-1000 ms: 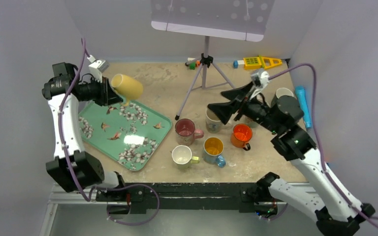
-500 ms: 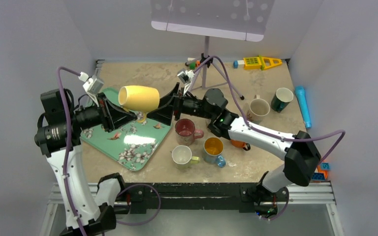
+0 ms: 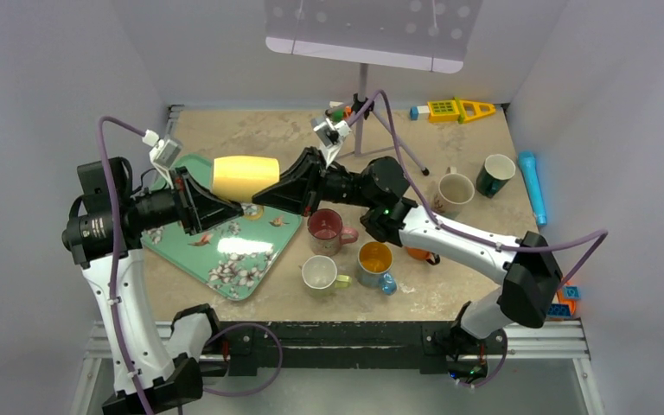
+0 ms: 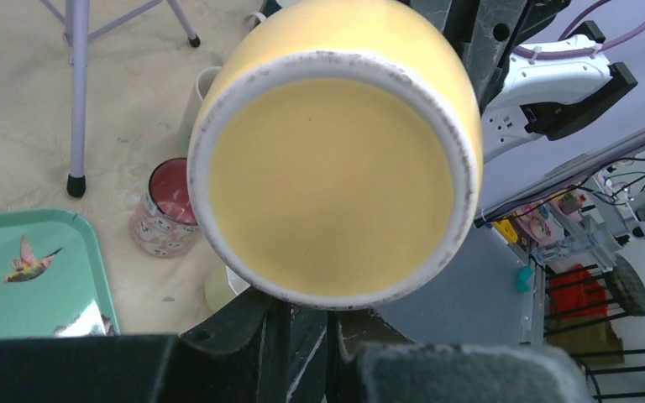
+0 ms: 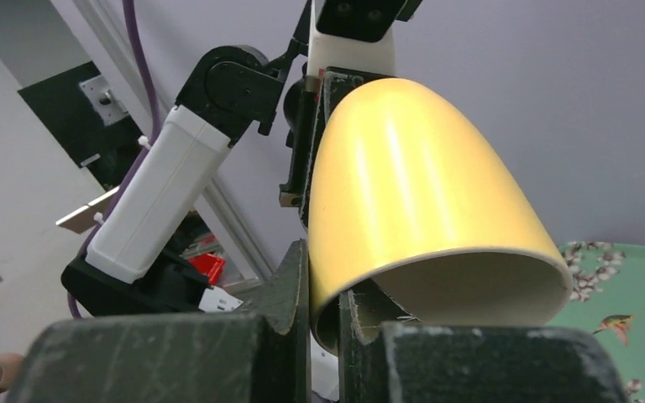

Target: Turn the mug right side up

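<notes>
The yellow mug [image 3: 244, 177] hangs on its side in the air above the green tray [image 3: 162, 235], its open end pointing right. My left gripper [image 3: 227, 206] is shut under its base end, where the handle is; in the left wrist view the mug's bottom [image 4: 336, 168] fills the frame above the closed fingers [image 4: 273, 336]. My right gripper [image 3: 282, 187] is shut on the mug's rim. In the right wrist view one finger [image 5: 296, 277] lies outside the wall of the mug [image 5: 411, 201] and the other inside.
Pink [image 3: 324, 226], white [image 3: 318, 272], yellow-and-blue [image 3: 374, 258] and orange [image 3: 415, 252] mugs stand upright under my right arm. A beige mug [image 3: 455, 190] and a dark green mug [image 3: 494, 170] stand at right. A music stand's tripod [image 3: 361, 108] is behind.
My right arm has swung left across the table and shut on the mug's rim. My left arm has brought the mug toward the middle and levelled it.
</notes>
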### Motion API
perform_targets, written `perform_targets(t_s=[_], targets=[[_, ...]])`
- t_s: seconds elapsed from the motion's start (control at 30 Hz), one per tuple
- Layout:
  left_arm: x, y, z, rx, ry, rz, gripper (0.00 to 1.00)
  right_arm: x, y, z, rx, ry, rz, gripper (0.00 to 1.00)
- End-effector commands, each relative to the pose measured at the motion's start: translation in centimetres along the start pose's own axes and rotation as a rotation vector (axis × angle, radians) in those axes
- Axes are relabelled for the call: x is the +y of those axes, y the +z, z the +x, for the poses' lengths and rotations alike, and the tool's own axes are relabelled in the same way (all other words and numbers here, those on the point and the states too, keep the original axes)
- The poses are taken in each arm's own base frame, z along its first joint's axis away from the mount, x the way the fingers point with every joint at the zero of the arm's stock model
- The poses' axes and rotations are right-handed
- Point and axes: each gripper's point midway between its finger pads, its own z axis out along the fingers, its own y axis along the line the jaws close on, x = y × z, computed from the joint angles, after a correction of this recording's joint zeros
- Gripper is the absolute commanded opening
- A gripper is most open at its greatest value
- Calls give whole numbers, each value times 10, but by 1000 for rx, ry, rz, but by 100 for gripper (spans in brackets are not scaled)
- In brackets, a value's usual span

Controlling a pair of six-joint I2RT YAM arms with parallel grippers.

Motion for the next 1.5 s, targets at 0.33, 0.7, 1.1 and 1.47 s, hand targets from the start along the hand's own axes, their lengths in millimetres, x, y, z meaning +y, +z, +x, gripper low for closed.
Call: perform_targets(t_s=[0.33,0.7,1.1,1.47], targets=[[118,-31,51,237,149,-509,100,-75,-162,-17,459,-170,1165,0],[139,-36,62,242,194,-579,100,-43,-291,51,716,147,1590,0],[143,-36,69,251,231,-578,100,-48,-380,98,811,363,1762,0],[143,-36,67,250,231,-575,100,-62,-395,178,985,510,1629,0]])
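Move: Held by its rim in the right hand, the yellow mug is bound for free table right of the blue mug, about 33 cm to that hand's right, 3 cm back and 40 cm down. From the right hand, the blue mug stands about 3 cm ahead and 21 cm right, the orange mug 8 ahead and 32 right, both some 40 cm below. The yellow mug's middle is about 4 cm ahead of the left hand, 2 right and 6 up. Opening wide, the left fingers release the yellow mug and back off, some 13 cm down and 8 cm left, slightly forward. The right hand keeps its pinch on the rim, swings about 8 cm forward, then sweeps some 30 cm right and 33 cm down, curving back towards the free spot, the wrist turning fingers-down to bring the mouth up. ##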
